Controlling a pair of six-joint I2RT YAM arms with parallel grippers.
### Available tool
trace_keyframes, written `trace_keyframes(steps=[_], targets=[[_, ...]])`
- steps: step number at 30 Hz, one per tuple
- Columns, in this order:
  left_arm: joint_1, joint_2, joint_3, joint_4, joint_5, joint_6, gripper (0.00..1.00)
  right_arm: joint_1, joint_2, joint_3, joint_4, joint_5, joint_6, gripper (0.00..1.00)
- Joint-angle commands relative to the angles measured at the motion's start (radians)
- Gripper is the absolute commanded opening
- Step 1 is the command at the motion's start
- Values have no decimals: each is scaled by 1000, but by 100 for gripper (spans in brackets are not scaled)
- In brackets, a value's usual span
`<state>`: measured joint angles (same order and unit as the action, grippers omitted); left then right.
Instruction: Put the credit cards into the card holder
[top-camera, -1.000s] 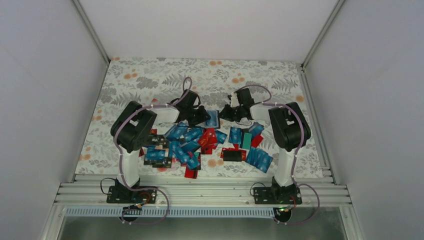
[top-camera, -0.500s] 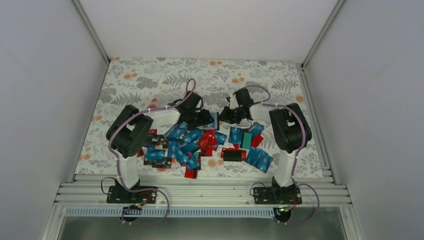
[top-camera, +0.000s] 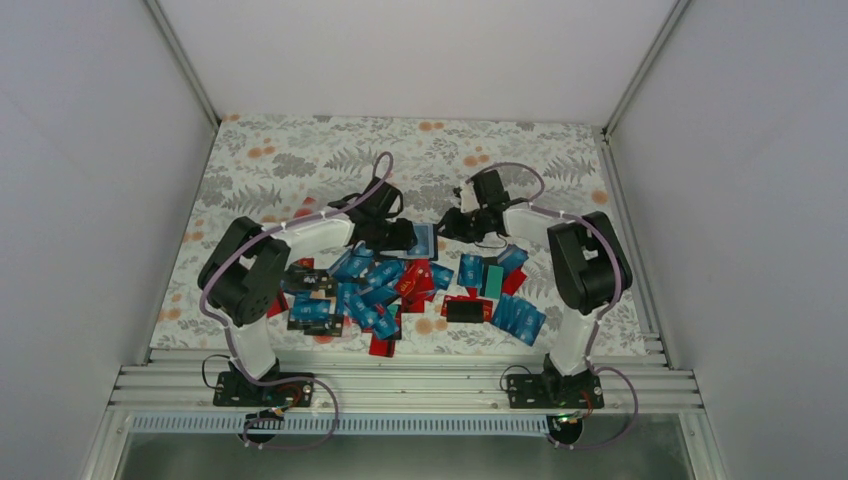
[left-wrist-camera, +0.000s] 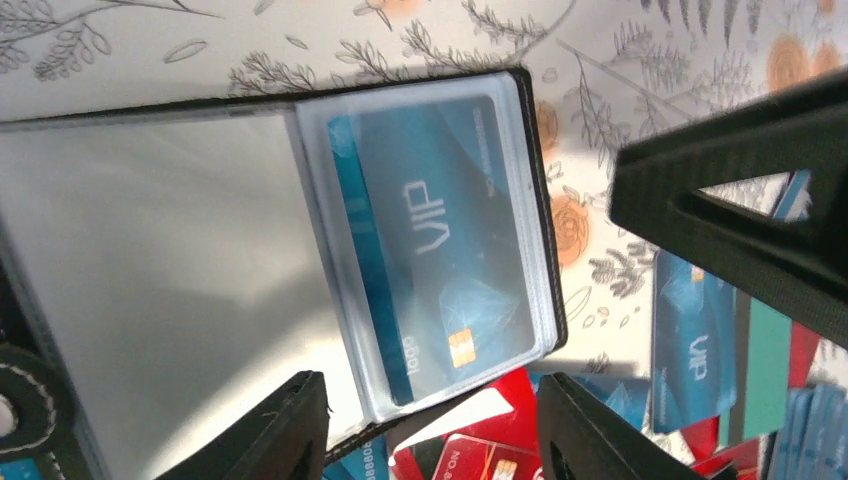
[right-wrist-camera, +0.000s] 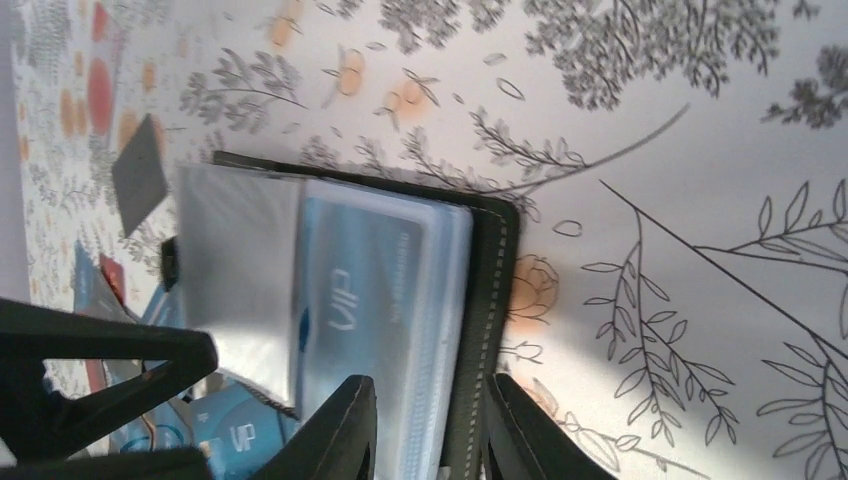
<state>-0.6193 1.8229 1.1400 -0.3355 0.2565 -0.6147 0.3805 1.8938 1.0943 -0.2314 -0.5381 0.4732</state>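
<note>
The card holder (top-camera: 426, 240) lies open on the floral mat, and a blue VIP card (left-wrist-camera: 440, 240) sits in its clear sleeve. My left gripper (left-wrist-camera: 435, 435) is open and empty just above the holder's near edge; in the top view it (top-camera: 400, 237) is at the holder's left side. My right gripper (right-wrist-camera: 430, 435) is partly open around the holder's right edge (right-wrist-camera: 487, 300), with sleeves and black cover between its fingers; in the top view it (top-camera: 452, 228) is at the holder's right side. Loose credit cards (top-camera: 385, 285), blue and red, lie in a heap nearer the bases.
A teal card (top-camera: 493, 279) and a black card (top-camera: 465, 311) lie among the blue and red ones right of the heap. More blue cards (top-camera: 518, 316) lie near the right arm. White walls close in the mat on both sides and behind.
My left arm's elbow has swung left and its gripper has drawn a little left over the holder. The right gripper and the holder have stayed in place.
</note>
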Motion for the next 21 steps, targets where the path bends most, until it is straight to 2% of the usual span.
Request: trace_keyframes(steps=[1, 11, 13, 16, 21], targets=[[-2, -22, 49, -36, -59, 106, 46, 6, -82, -1, -5, -4, -29, 29], [-2, 58, 109, -45, -91, 170, 11, 6, -116, -37, 1, -37, -19, 28], [-2, 75, 118, -41, -90, 171, 7, 6, -116, -39, 0, -37, -17, 27], [-2, 95, 129, -39, -94, 172, 3, 6, -115, -38, -5, -36, -20, 27], [-2, 121, 143, -46, -106, 170, 2, 6, -103, -30, -10, -38, -24, 26]])
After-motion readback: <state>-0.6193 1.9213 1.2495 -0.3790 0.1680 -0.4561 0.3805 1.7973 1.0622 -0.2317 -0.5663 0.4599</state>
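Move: The credit card in the card holder's right-hand sleeve lies about 3 cm right, 1 cm ahead and 4 cm below the left hand. The holder's empty left sleeve is some 4 cm left and level with the hand, while loose red cards lie about 9 cm back and 1 cm right of it. From the right hand, the sleeved card is about 4 cm left, 2 cm back and 3 cm below. Left hand shuts, arcing 2.5 cm forward, up then down over the card holder; right lifts about 3 cm. ##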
